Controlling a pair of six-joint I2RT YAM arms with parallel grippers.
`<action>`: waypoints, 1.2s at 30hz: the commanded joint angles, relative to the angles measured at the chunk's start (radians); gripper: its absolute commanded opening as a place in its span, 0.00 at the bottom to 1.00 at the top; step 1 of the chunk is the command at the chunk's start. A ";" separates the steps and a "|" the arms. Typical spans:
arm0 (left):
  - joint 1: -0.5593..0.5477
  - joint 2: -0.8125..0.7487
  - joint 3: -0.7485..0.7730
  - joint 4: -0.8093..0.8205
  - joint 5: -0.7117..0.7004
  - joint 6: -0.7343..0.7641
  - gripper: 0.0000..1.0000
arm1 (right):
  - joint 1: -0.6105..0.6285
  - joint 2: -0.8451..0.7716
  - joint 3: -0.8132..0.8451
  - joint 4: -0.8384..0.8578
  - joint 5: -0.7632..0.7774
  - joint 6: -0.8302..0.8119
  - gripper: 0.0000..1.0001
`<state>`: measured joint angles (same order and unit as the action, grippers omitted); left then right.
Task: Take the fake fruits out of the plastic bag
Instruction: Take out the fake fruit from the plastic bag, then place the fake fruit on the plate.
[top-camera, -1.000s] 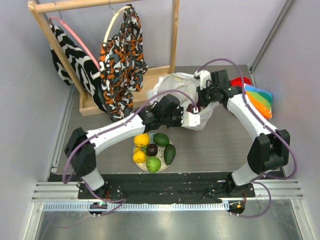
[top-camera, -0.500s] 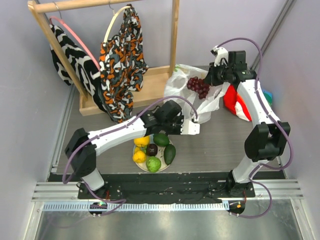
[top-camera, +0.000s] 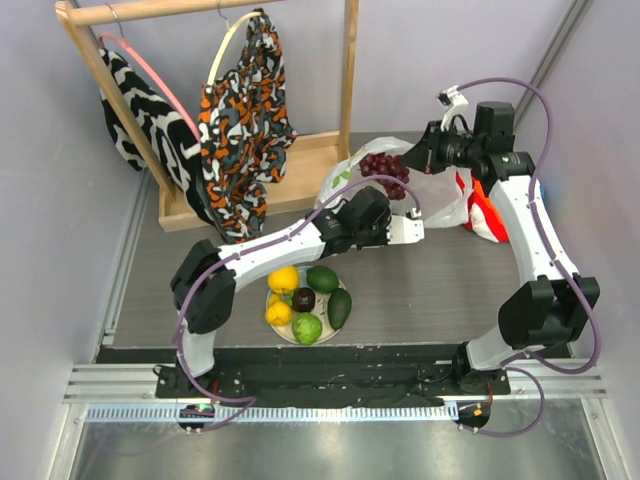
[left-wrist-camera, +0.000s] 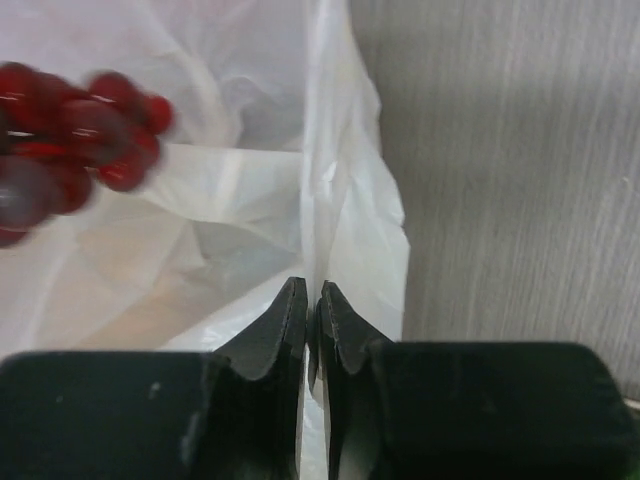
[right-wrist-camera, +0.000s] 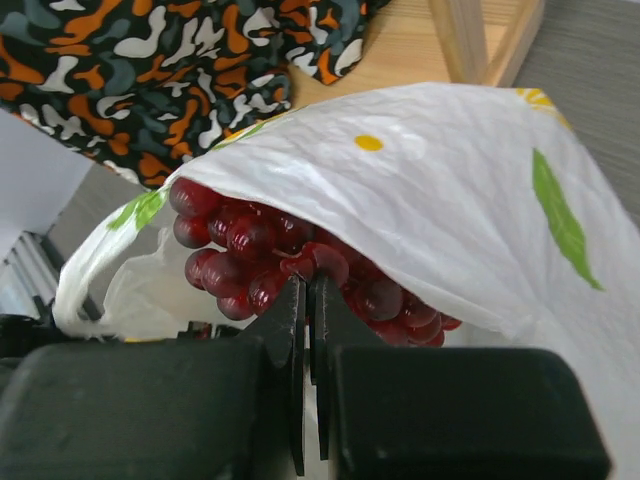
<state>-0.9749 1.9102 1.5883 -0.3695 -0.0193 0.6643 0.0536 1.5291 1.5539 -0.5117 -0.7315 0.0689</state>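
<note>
The white plastic bag (top-camera: 440, 200) lies at the back right of the table. My left gripper (top-camera: 412, 230) is starting to open at the bag's near edge (left-wrist-camera: 340, 240). My right gripper (top-camera: 415, 160) is shut on the dark red grape bunch (top-camera: 383, 167) and holds it up at the bag's mouth; in the right wrist view the grapes (right-wrist-camera: 260, 245) hang under the bag's upper flap (right-wrist-camera: 440, 200). Lemons (top-camera: 283, 279), dark green avocados (top-camera: 322, 279) and a lime (top-camera: 307, 327) sit on the plate (top-camera: 290, 336) near the front.
A wooden clothes rack (top-camera: 345, 70) with patterned garments (top-camera: 245, 120) stands at the back left, its base next to the bag. A red and rainbow-striped cloth (top-camera: 487, 210) lies right of the bag, under my right arm.
My right gripper has lifted the grape bunch up to the bag's mouth. My left gripper moved right along with the bag's edge. The bag has spread and shifted right.
</note>
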 joint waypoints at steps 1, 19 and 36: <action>0.007 -0.091 0.029 0.069 -0.050 -0.063 0.13 | -0.006 -0.061 -0.084 0.064 -0.079 0.049 0.01; 0.091 -0.494 0.176 -0.304 0.170 -0.379 0.83 | 0.024 -0.222 -0.002 -0.030 -0.154 -0.010 0.01; 0.573 -0.688 0.087 -0.215 0.008 -0.391 0.86 | 0.445 -0.205 0.074 -0.358 -0.112 -0.239 0.01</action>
<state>-0.4534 1.2957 1.7138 -0.6121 -0.0338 0.3107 0.4435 1.3136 1.6157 -0.8234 -0.8562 -0.1169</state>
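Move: The grapes already hang from the right fingertips, over the bag's mouth. The fruit plate they are bound for lies some 24 cm back and 20 cm left of that hand, about 28 cm below; its nearer avocado is 18 cm back and 17 cm left, the orange 18 cm back and 26 cm left. From the left hand, nipping the bag's rim, the plate is about 16 cm back, 14 cm left and 13 cm below; the bag's middle is 10 cm ahead, 9 cm right. Still pinching the grapes by the top, the right hand dips, lifts them up clear of the bag, then swings back some 18 cm and left about 11 cm towards the plate, turning roughly 30 degrees counter-clockwise and sinking slightly at the end. The left fingers open wide and let go of the bag's rim; that hand climbs away nearly 30 cm and swings left towards the hanging patterned cloth. ##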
